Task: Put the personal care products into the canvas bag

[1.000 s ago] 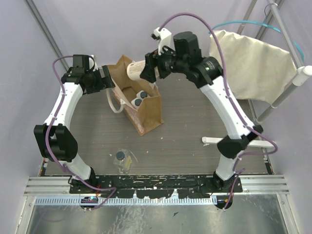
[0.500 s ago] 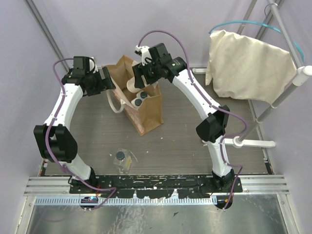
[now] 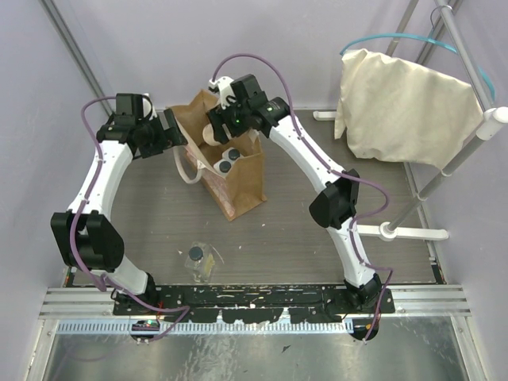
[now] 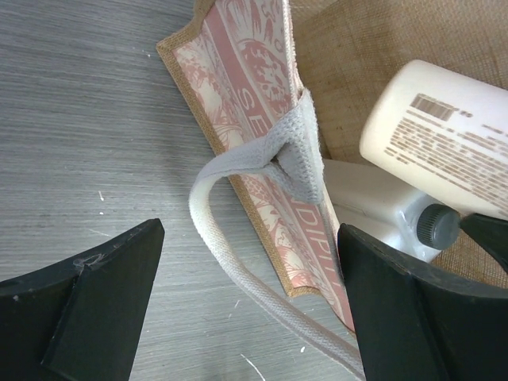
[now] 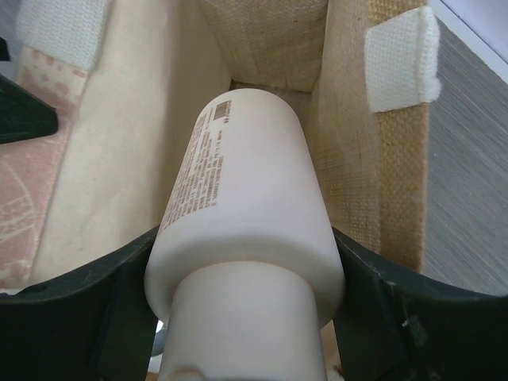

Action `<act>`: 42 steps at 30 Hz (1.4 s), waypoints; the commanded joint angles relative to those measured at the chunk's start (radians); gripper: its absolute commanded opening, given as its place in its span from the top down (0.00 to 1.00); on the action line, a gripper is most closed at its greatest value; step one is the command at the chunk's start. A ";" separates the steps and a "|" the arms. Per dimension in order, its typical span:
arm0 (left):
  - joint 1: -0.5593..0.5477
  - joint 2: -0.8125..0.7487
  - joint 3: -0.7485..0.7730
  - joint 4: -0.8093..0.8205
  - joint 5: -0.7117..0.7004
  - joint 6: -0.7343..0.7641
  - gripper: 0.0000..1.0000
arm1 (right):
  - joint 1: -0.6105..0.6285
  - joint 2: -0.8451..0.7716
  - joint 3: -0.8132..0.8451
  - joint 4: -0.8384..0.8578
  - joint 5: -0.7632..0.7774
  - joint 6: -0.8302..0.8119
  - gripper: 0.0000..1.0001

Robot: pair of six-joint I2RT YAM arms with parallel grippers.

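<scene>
The tan canvas bag (image 3: 238, 186) stands upright at the middle of the table, its mouth open. Two white bottles (image 3: 229, 159) with black caps lie inside it; one also shows in the left wrist view (image 4: 381, 208). My right gripper (image 3: 219, 129) is shut on the cream round bottle (image 5: 242, 198) and holds it tilted, base first, inside the bag's mouth (image 5: 270, 48). My left gripper (image 4: 250, 313) is open at the bag's left side, its jaws astride the printed wall (image 4: 238, 103) and the pale handle (image 4: 238, 254). The small black-capped item in clear wrap (image 3: 198, 256) lies on the table near the front.
A large cream cloth sheet (image 3: 405, 103) with teal cord hangs on a white rack at the right. The rack's foot (image 3: 413, 233) lies on the table at the right. Purple walls close in on both sides.
My right arm has swung left and down, taking the cream bottle from above the bag's rim into its mouth. My left gripper has stayed open at the bag's left side.
</scene>
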 commanded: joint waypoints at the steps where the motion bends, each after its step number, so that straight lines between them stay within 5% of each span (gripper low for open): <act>1: 0.004 -0.036 -0.026 0.026 0.008 -0.012 0.02 | 0.026 -0.011 0.077 0.122 0.075 -0.092 0.99; 30: 0.004 -0.008 -0.031 0.013 0.027 -0.020 0.02 | 0.035 0.034 -0.044 -0.077 0.228 -0.201 0.99; 42: 0.004 0.011 -0.009 0.011 0.028 -0.019 0.02 | 0.036 0.096 -0.043 0.043 0.225 -0.177 0.68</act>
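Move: The right gripper already holds the cream bottle over the open canvas bag, whose middle lies about 14 cm below, level in reach and 1 cm to the right. The two white bottles in the bag lie roughly 3 cm to the right, 2 cm back and 14 cm down. The bag's left rim is 7 cm left, 2 cm back and 5 cm down. From the left gripper, the bag's middle is some 11 cm right, 1 cm back and 10 cm down. Lower the right gripper about 11 cm into the bag, keeping its hold on the cream bottle and drifting some 3 cm to the right on the way. As it sinks, tip the fingers steeper, by some 20 degrees, so that the bottle's base points more down into the bag beside the white bottles. ##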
